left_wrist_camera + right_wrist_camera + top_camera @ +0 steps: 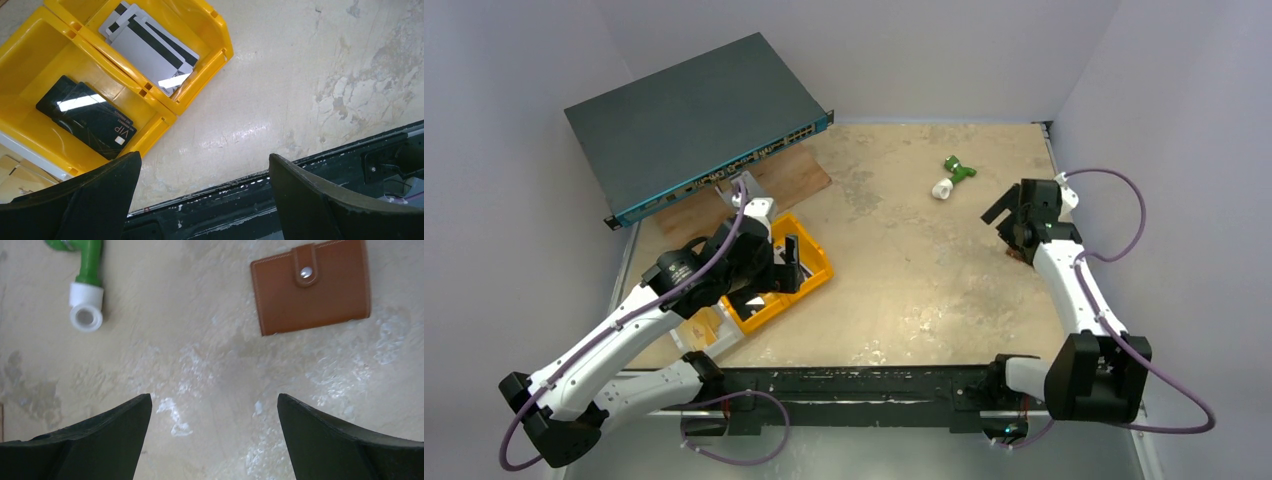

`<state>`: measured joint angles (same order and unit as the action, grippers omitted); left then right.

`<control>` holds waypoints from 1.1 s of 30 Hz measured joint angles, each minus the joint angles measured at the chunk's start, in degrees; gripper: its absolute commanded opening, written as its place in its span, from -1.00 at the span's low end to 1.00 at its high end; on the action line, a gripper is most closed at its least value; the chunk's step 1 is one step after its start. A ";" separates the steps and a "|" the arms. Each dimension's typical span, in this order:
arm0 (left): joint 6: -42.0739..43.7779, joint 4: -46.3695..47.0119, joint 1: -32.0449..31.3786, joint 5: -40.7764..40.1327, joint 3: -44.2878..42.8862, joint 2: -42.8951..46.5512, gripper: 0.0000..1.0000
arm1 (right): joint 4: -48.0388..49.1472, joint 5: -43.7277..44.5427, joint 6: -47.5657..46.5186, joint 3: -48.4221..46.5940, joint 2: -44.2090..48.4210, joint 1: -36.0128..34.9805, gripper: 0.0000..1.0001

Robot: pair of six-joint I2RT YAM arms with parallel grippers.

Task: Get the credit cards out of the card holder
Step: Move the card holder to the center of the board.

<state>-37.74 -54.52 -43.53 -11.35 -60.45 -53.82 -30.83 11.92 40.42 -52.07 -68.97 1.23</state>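
The card holder (311, 287) is a brown leather wallet lying flat on the table, folded shut with its snap tab fastened. The credit cards inside it are hidden. My right gripper (214, 396) hangs open above bare table, short of the wallet and a little to its left, with nothing between its fingers. In the top view the right gripper (1006, 225) is at the table's right side. My left gripper (204, 156) is open and empty over the yellow bin (172, 107). From above, the left gripper (774, 275) sits over that bin.
The yellow bin's two compartments hold several grey cards with black stripes (150, 47) and black VIP cards (90, 117). A green and white pipe fitting (85, 285) lies left of the wallet. A network switch (694, 125) rests on a wooden board (794, 180) at the back left.
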 measured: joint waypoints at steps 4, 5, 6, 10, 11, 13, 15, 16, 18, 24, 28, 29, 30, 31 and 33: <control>0.90 -0.48 0.00 1.33 0.00 0.00 1.00 | 3.08 4.15 -0.02 0.00 -3.32 3.91 0.87; 1.03 -0.68 0.00 1.60 0.00 0.00 1.00 | 3.76 5.05 -0.02 0.00 -4.55 4.57 0.84; 1.22 -0.87 0.00 1.86 0.00 0.00 1.00 | 4.50 5.92 -0.09 -0.02 -6.21 5.42 0.81; 1.90 -2.05 0.00 2.69 -0.02 0.07 1.00 | 7.50 9.55 -0.24 -0.04 -12.02 8.15 0.63; 2.05 -2.58 0.00 2.86 -0.13 0.07 1.00 | 8.15 10.21 -0.37 -0.13 -13.29 8.74 0.55; 2.47 -3.76 0.02 3.10 -0.66 0.07 1.00 | 9.16 11.15 -0.44 -0.44 -15.50 9.88 0.38; 2.93 -4.76 0.02 3.23 -1.51 0.09 1.00 | 10.73 10.99 -0.70 -0.52 -17.70 11.65 0.22; 3.08 -5.20 0.02 3.26 -2.05 0.11 1.00 | 11.32 10.88 -0.68 -0.52 -18.40 12.41 0.19; 3.37 -6.03 0.02 3.26 -3.15 0.11 1.00 | 13.07 9.84 -0.81 -0.55 -20.13 14.58 0.18; 3.48 -7.91 0.02 3.28 -5.40 -0.17 1.00 | 15.52 8.22 -0.98 -2.95 -26.43 17.33 0.13; 3.34 -8.33 0.02 3.28 -6.12 -0.57 1.00 | 16.28 7.78 -1.27 -5.25 -28.65 17.81 0.02; 3.30 -8.50 0.02 3.30 -6.27 -0.72 1.00 | 16.55 7.69 -1.31 -5.68 -29.14 17.86 -0.01; 3.28 -8.68 0.02 3.32 -6.47 -0.92 1.00 | 16.74 7.61 -1.38 -6.01 -29.51 17.92 -0.04; 3.23 -8.92 0.02 3.37 -6.73 -1.18 1.00 | 16.81 7.54 -1.42 -6.23 -29.70 17.94 -0.11; 2.99 -9.20 0.02 3.48 -7.19 -1.64 1.00 | 17.05 7.32 -1.55 -6.62 -30.16 17.97 -0.17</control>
<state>-34.74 -63.72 -43.51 -7.88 -67.64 -55.46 -13.78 19.25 38.87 -58.70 -99.13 19.20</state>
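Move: The brown card holder lies flat on the board, about 13 cm to the right of the right hand, some 2 cm farther out and 12 cm below it. The green pipe piece with the white end stands about 18 cm beyond the holder and 19 cm to the left of it. From the left hand the holder is roughly 60 cm to the right, 15 cm ahead and 19 cm lower. The card holder is what the right hand swings to: about 15 cm to the right and 10 cm down, then some 3 cm forward at that low height, turning about 20 degrees clockwise. Its empty fingers close from wide open to about half, the tips ending over the holder by its snap strap; touch can't be made out. The left hand, still wide open, draws back about 2 cm, ending slightly higher. ##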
